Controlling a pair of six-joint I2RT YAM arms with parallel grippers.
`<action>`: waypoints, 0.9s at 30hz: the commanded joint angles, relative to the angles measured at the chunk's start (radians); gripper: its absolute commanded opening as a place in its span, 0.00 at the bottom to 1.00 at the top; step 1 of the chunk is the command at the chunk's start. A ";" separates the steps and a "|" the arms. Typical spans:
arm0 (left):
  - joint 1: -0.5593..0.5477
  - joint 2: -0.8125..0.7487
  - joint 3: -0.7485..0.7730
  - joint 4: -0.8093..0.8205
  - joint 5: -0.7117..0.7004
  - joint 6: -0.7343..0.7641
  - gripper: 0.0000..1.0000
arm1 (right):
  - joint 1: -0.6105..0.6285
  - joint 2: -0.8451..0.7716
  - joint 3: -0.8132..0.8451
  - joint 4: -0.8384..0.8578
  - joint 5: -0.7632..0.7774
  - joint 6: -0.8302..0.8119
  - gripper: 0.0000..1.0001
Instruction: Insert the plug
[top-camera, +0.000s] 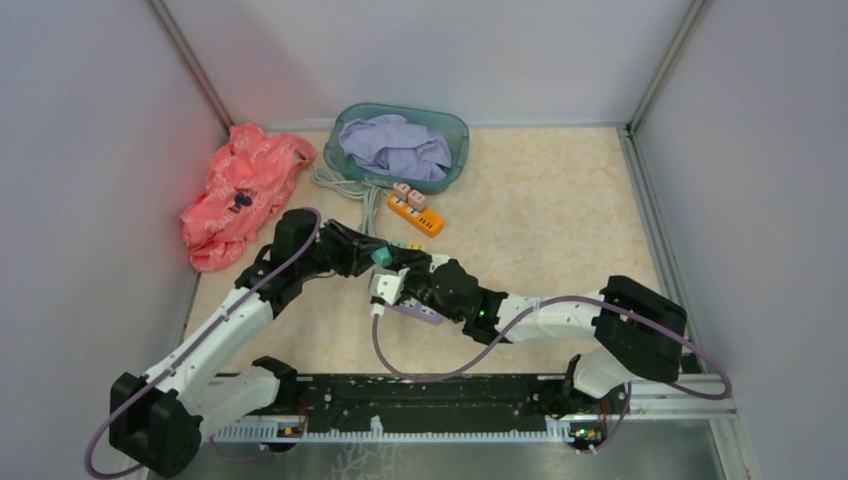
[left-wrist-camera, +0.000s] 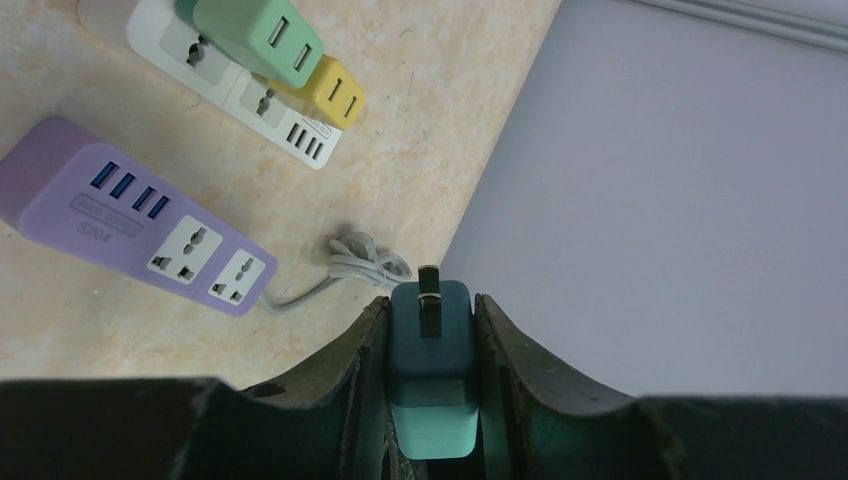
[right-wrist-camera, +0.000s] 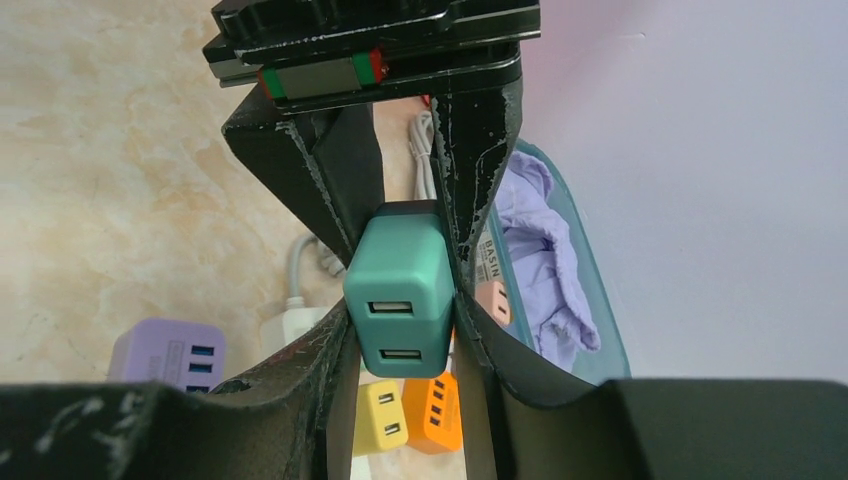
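The plug (right-wrist-camera: 400, 300) is a teal two-tone charger block held in the air between both arms at the table's middle (top-camera: 381, 259). My left gripper (left-wrist-camera: 430, 312) is shut on its dark end, metal prongs pointing back toward the wrist. My right gripper (right-wrist-camera: 400, 335) presses both fingers against the lighter end, where two USB ports face that camera. Below lie a purple power strip (left-wrist-camera: 135, 215) with two free sockets and a white power strip (left-wrist-camera: 235, 85) carrying a green adapter (left-wrist-camera: 262, 40) and a yellow adapter (left-wrist-camera: 330, 92).
An orange power strip (top-camera: 415, 213) lies behind the arms, with a coiled grey cable (top-camera: 340, 185) beside it. A teal basin (top-camera: 455, 150) holding lilac cloth stands at the back. A pink cloth (top-camera: 235, 190) is heaped at the back left. Grey walls close in three sides.
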 joint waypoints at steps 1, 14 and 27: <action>-0.007 -0.031 -0.031 0.038 -0.056 -0.022 0.42 | -0.008 -0.110 0.025 -0.063 0.010 0.079 0.00; -0.006 -0.058 -0.061 0.078 -0.133 0.308 0.68 | -0.012 -0.219 0.175 -0.680 -0.004 0.226 0.00; -0.007 0.062 -0.075 0.055 -0.061 0.654 0.75 | -0.100 -0.121 0.397 -1.140 -0.164 0.423 0.00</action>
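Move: The teal plug is pinched between both hands' fingertips. From the right hand, the purple strip it is bound for lies about 7 cm back, 6 cm to the right and 15 cm below. Also below it, the white strip with the green and yellow plugs is 1 cm ahead and 6 cm right, and the orange strip 10 cm ahead and 6 cm right. From the left hand, the plug is right at the fingertips. Rightward, then also down and back, the right hand draws the plug out of the left hand's fingers, about 6 cm right and 2 cm each back and down, keeping its pinch and dipping its level fingers some 30 degrees towards the purple strip. The left hand opens, lets go, eases 2 cm left, then sinks 4 cm, rolling about its fingers. ##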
